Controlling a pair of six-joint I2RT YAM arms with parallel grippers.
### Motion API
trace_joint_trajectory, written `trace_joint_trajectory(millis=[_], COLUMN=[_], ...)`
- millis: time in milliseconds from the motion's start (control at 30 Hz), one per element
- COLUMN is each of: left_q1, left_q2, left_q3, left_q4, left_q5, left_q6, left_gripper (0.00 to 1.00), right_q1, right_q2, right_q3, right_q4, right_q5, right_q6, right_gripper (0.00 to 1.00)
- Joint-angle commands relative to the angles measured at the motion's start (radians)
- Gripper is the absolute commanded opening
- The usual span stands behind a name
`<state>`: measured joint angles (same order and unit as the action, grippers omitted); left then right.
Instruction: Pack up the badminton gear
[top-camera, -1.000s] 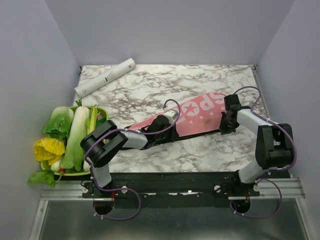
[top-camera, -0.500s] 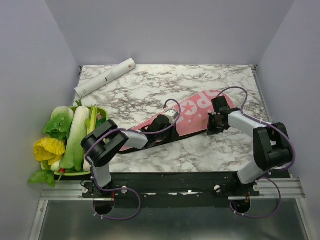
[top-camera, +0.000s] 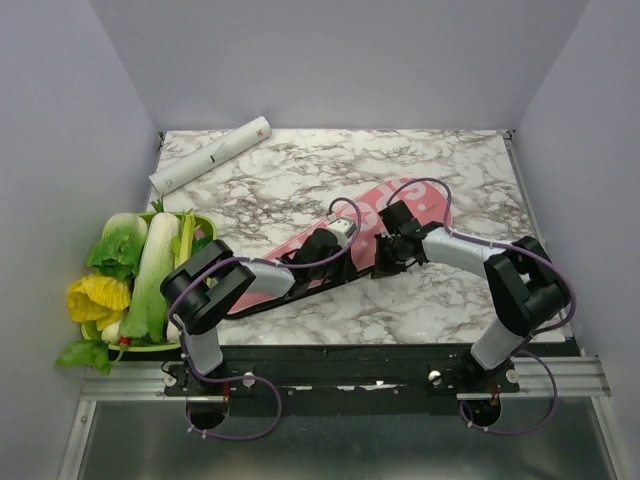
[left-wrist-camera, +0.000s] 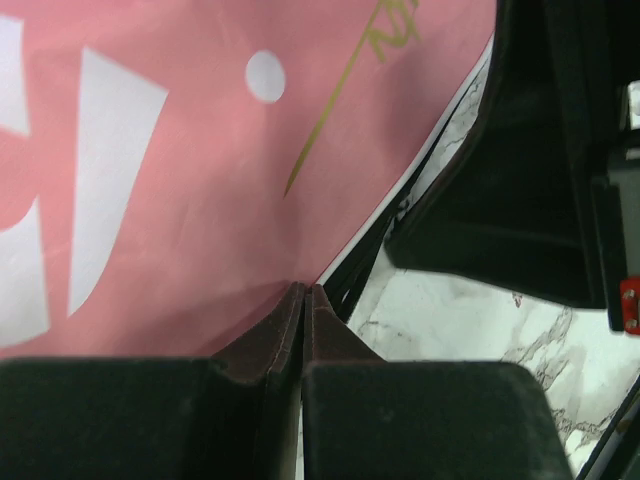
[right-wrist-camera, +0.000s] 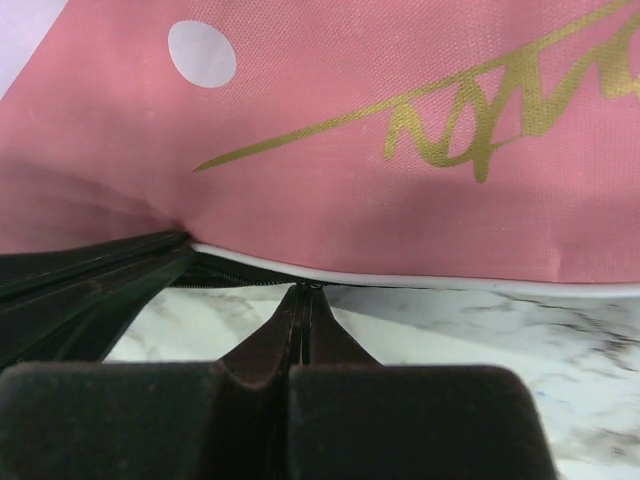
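Observation:
The long pink racket cover (top-camera: 424, 200) with white lettering lies slantwise across the middle of the marble table. My left gripper (top-camera: 336, 243) sits on its narrower part; in the left wrist view the jaws (left-wrist-camera: 305, 291) are shut on the pink cover (left-wrist-camera: 150, 150) at its near edge. My right gripper (top-camera: 385, 262) is at the same edge, a little further right. There its jaws (right-wrist-camera: 305, 290) are shut on the small zip pull, where the black zip runs under the pink fabric (right-wrist-camera: 350, 100). A white tube (top-camera: 210, 155) lies at the far left corner.
A green tray (top-camera: 205, 222) of leafy vegetables (top-camera: 140, 270) stands at the table's left edge, beside the left arm. Grey walls close in the table at the left, the back and the right. The right arm's black body (left-wrist-camera: 545, 160) fills the right side of the left wrist view.
My right gripper has slid left along the cover's near edge, from the wide end toward the middle. The cover's wide end has shifted slightly left. The left gripper has stayed in place.

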<state>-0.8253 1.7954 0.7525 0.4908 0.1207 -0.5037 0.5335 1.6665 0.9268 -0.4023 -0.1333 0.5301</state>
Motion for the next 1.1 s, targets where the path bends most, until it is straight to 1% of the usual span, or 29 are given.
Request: trace_joint_trajectory(millis=[0,33,167,200,233,267,300,367,400,500,667,733,833,867,1000,1067], left_q1=[-0.012,-0.012,-0.014,-0.015,-0.017,-0.018,-0.017,-0.017,-0.018,-0.015,-0.015,-0.014,-0.014,-0.014,-0.014,-0.012], left_q2=[-0.048,-0.071,-0.207,-0.265,-0.293,-0.322,-0.37,-0.409,-0.445,-0.507,-0.579,-0.605,-0.619,-0.62,-0.611,-0.61], left_q3=[-0.044,-0.044,-0.012,-0.001,0.007,0.022,0.03,0.05,0.051,0.039,-0.011,-0.022,-0.033,-0.03,-0.021,-0.022], left_q4=[-0.096,-0.104,-0.184,-0.255,-0.294,-0.338,-0.438,-0.55,-0.654,-0.783,-0.834,-0.844,-0.856,-0.862,-0.899,-0.909], left_q5=[0.053,0.071,0.08,0.07,0.056,0.003,-0.03,-0.111,-0.201,-0.311,-0.337,-0.348,-0.355,-0.36,-0.378,-0.395], left_q6=[0.016,0.01,-0.003,0.001,0.005,0.008,0.019,0.034,0.045,0.048,-0.002,-0.012,-0.015,-0.01,0.001,0.004], left_gripper=[0.11,0.14,0.22,0.24,0.27,0.29,0.31,0.34,0.35,0.39,0.43,0.45,0.46,0.46,0.48,0.49], right_q1=[0.069,0.071,0.065,0.059,0.053,0.042,0.036,0.004,-0.01,-0.087,-0.216,-0.243,-0.283,-0.297,-0.336,-0.362], right_q2=[0.013,0.006,0.001,0.012,0.013,0.015,0.013,0.009,0.004,-0.004,0.024,0.042,0.097,0.116,0.208,0.231], right_q3=[-0.055,-0.063,-0.071,-0.068,-0.069,-0.069,-0.071,-0.074,-0.08,-0.085,-0.048,-0.017,0.059,0.12,0.248,0.283], right_q4=[0.129,0.146,0.157,0.157,0.164,0.166,0.166,0.168,0.168,0.174,0.18,0.177,0.16,0.148,0.093,0.065], right_q5=[-0.193,-0.189,-0.114,-0.108,-0.104,-0.085,-0.074,-0.063,-0.057,-0.066,-0.092,-0.107,-0.121,-0.123,-0.127,-0.147], right_q6=[0.11,0.116,0.151,0.156,0.162,0.169,0.171,0.169,0.168,0.156,0.134,0.133,0.136,0.13,0.113,0.099], right_gripper=[0.01,0.01,0.01,0.01,0.01,0.01,0.01,0.01,0.01,0.01,0.01,0.01,0.01,0.01,0.01,0.01])
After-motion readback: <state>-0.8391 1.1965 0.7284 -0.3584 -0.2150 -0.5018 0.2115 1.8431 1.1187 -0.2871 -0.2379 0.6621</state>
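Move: From the left gripper, shut on the racket bag's zipper edge, the bag's narrow end lies about 29 cm left and 8 cm back, and the vegetable basket some 56 cm left, roughly level with it; the zipper pull is about 8 cm to its right. The right gripper already holds that pull. The bag's broad head lies from the right gripper about 18 cm ahead and 11 cm right, near its height. Let go of the bag edge with the left gripper, lift it about 10 cm while backing slightly, then swing it left and a little down, fingers half open, towards the bag's narrow end. Keep the right fingers shut on the zipper pull: slide a last 2 cm left and slightly back, then reverse and drag the bag forward some 13 cm and rightward, turning the hand about 20 degrees clockwise. ##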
